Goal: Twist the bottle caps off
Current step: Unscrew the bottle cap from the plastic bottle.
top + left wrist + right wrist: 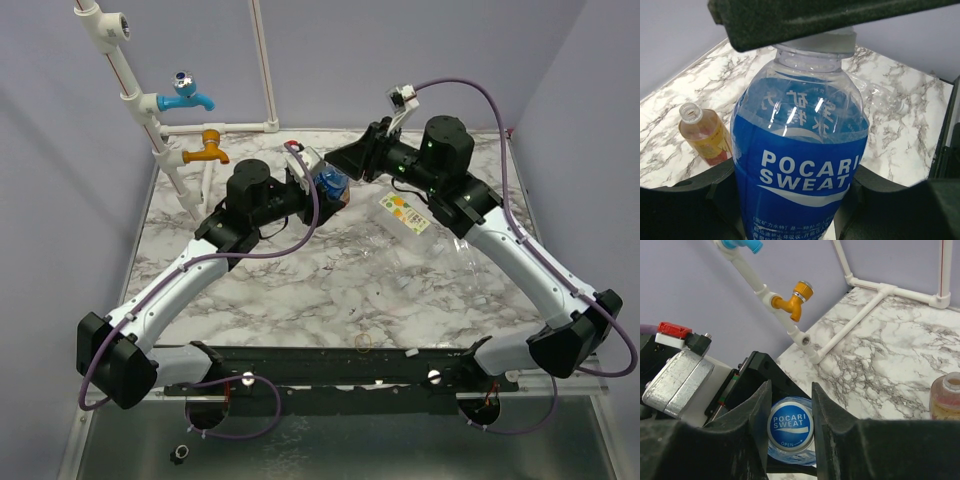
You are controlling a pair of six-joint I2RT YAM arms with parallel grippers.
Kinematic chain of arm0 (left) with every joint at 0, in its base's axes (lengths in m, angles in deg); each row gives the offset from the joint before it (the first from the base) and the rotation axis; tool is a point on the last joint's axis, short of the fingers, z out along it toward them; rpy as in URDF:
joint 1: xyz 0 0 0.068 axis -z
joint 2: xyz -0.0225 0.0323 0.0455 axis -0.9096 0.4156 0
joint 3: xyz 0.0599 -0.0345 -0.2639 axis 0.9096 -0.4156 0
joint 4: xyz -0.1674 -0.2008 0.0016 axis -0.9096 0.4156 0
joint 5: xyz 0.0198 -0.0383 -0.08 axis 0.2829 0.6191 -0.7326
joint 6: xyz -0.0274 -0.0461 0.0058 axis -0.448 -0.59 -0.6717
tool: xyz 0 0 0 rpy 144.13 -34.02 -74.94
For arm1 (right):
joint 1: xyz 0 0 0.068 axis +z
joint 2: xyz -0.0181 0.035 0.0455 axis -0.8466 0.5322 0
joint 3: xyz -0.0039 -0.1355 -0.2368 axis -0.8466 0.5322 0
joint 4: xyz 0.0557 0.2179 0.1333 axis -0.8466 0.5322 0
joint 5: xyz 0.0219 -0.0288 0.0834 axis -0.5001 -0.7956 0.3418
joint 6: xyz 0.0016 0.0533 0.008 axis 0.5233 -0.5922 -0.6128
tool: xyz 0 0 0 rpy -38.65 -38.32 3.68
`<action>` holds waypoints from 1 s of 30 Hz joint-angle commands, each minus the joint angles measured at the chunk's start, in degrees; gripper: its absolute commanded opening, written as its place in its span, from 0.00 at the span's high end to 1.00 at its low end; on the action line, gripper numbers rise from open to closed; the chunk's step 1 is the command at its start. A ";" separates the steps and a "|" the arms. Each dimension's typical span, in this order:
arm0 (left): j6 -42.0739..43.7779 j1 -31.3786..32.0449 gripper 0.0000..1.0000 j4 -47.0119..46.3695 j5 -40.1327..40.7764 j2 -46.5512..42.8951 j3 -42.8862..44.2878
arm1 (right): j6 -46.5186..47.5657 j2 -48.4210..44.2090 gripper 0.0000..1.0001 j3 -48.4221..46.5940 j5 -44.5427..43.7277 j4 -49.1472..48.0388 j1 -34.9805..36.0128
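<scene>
My left gripper (797, 200) is shut on the blue-labelled bottle (800, 165) and holds it tilted above the table's far middle (330, 186). The bottle's blue-and-white cap (790, 424) sits between the fingers of my right gripper (791, 405), which is shut on its sides. In the left wrist view, a right finger (815, 17) covers the top of the cap (832, 42). An amber bottle (702, 132) stands open-mouthed on the table behind, with no cap on it.
A clear bottle with a green-and-orange label (405, 213) lies right of centre, and another clear bottle (880, 97) lies nearby. A thin yellowish ring (363, 341) rests near the front edge. A white pipe frame carries a blue tap (185, 97) and an orange tap (210, 148) at the back left.
</scene>
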 commanded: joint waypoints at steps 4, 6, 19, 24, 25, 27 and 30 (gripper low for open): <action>-5.42 -0.12 1.00 -1.87 -12.94 -0.69 0.23 | 5.23 -6.73 0.92 3.70 14.50 -8.26 -0.22; -7.93 -0.12 1.00 -2.01 -19.04 -0.59 1.01 | 6.48 -8.78 0.94 4.95 22.01 -10.76 -0.22; -15.20 -0.12 1.00 -3.91 -38.26 -0.28 2.23 | 9.45 -11.56 0.75 5.09 45.94 -9.90 -0.30; -11.11 -0.14 1.00 -2.10 -32.09 -0.46 2.15 | 11.59 -11.74 0.19 3.48 25.80 -3.04 -0.31; -9.95 -0.12 1.00 -1.57 -30.18 -0.48 2.08 | 11.24 -11.82 0.13 3.49 21.81 -3.05 -0.31; -7.13 -0.12 1.00 -0.71 -25.48 -0.62 1.73 | 9.93 -11.58 0.05 3.18 14.90 -3.24 -0.35; -3.23 -0.12 1.00 0.13 -16.50 -0.80 1.03 | 7.57 -10.65 0.00 2.22 5.56 -2.36 -0.30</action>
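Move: My right fingers are already shut on the bottle cap, which lies right at their pads. The plastic bottle is held in my left hand; its cap is about 10 cm above that hand, some 4 cm to its right and 2 cm ahead. A standing orange bottle is about 9 cm ahead of my left hand, 3 cm right and some 22 cm lower; the yellow-label bottle lies about 20 cm right of that hand, 2 cm ahead and 28 cm below. Right fingers pinching the cap, I swing both hands back together some 13 cm, rising about 4 cm, my right turning counter-clockwise and my left turning the bottle clockwise, each over 35 degrees. There I open the right fingers wide, letting go of the cap, while both hands ease 3 cm forward again and partly turn back, my left keeping its grip. ##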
